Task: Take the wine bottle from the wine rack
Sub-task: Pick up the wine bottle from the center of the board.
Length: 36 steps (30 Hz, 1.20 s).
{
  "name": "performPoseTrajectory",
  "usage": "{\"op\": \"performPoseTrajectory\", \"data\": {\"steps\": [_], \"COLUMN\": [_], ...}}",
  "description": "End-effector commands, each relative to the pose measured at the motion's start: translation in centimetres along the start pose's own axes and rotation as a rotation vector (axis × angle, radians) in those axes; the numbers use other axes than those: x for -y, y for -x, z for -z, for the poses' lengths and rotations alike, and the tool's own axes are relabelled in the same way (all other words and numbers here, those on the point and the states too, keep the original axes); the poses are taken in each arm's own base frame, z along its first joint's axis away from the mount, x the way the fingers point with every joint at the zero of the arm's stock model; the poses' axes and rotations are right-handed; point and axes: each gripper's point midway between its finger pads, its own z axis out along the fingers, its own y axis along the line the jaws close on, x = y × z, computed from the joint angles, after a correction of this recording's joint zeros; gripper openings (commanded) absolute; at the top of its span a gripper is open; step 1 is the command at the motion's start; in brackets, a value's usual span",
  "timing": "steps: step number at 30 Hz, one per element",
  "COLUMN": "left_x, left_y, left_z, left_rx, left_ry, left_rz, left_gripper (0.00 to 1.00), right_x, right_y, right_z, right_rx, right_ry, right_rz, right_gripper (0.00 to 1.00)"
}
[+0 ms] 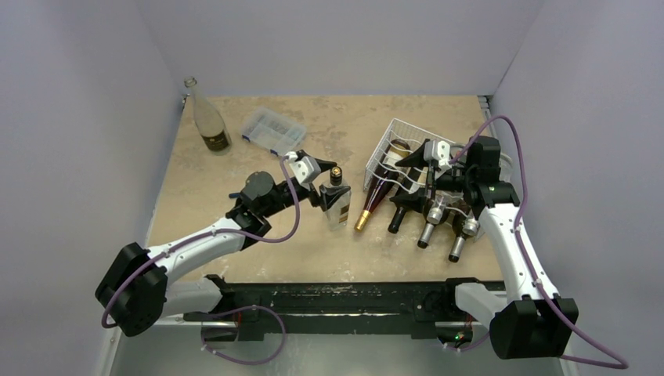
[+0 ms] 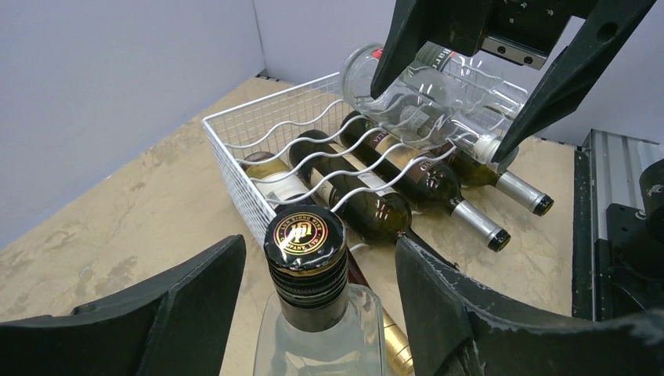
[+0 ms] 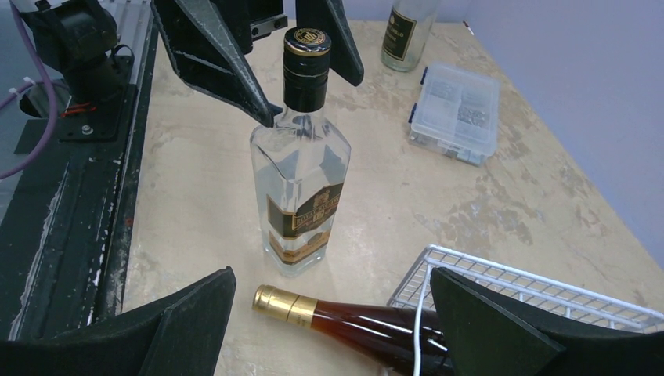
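The white wire wine rack [image 1: 391, 133] [image 2: 235, 149] [image 3: 509, 274] sits right of the table's middle with several bottles lying in it. An amber gold-capped wine bottle [image 1: 374, 200] [image 3: 368, 321] pokes out of its left side. A clear bottle [image 2: 438, 86] lies on top, and my right gripper [image 1: 415, 176] [image 2: 438, 125] [image 3: 333, 290] stands open above the rack. A square clear bottle with a black cap [image 1: 338, 205] [image 2: 313, 337] [image 3: 301, 188] stands upright on the table left of the rack. My left gripper [image 1: 333, 178] [image 2: 317, 258] flanks its neck, open, with a gap on each side.
A tall clear bottle [image 1: 210, 121] [image 3: 407, 31] stands at the back left corner. A clear plastic compartment box [image 1: 272, 129] [image 3: 458, 110] lies beside it. Grey walls close in three sides, and a black rail [image 1: 329, 301] runs along the near edge.
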Motion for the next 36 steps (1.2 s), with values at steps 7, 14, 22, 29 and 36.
{"op": "performPoseTrajectory", "data": {"steps": [7, 14, 22, 29, 36], "left_x": [0.09, 0.34, 0.28, 0.21, 0.20], "left_y": [2.53, 2.48, 2.35, 2.21, 2.06], "left_z": [-1.32, -1.51, -1.60, -1.63, -1.62], "left_rx": [0.058, 0.043, 0.029, 0.019, 0.012], "left_ry": [-0.003, -0.003, 0.005, 0.012, 0.016], "left_rz": [-0.032, -0.047, -0.066, -0.078, -0.082], "left_gripper": [0.58, 0.48, 0.43, 0.40, 0.40], "right_x": [-0.22, -0.26, -0.24, -0.30, -0.34], "right_y": [0.22, 0.27, 0.21, 0.25, 0.41], "right_z": [0.14, 0.15, 0.16, 0.16, 0.18], "right_rx": [0.015, 0.018, 0.017, 0.018, 0.024], "right_ry": [0.010, 0.011, 0.010, 0.011, 0.016], "right_rz": [0.016, 0.017, 0.015, 0.015, 0.016], "right_gripper": [0.99, 0.99, 0.99, 0.99, 0.99]}}
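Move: The wine bottle, the square clear one with the black cap, stands upright between my left hand's open fingers: its middle is about 2 cm to the right and some 8 cm below, with no offset forward. A red bottle lies in the rack about 10 cm ahead and 11 cm right, and a dark bottle 8 cm farther right, both about 16 cm lower. From my right hand the wine bottle is roughly 16 cm left, level with it, and 8 cm lower. With my left hand I ease about 1 cm to the right, so the already straddling fingers sit fully around the wine bottle's neck, and close them from well apart to rather under half open, pinching the neck just below the black cap. Then I hold that place without lifting, the wrist barely rolling. ##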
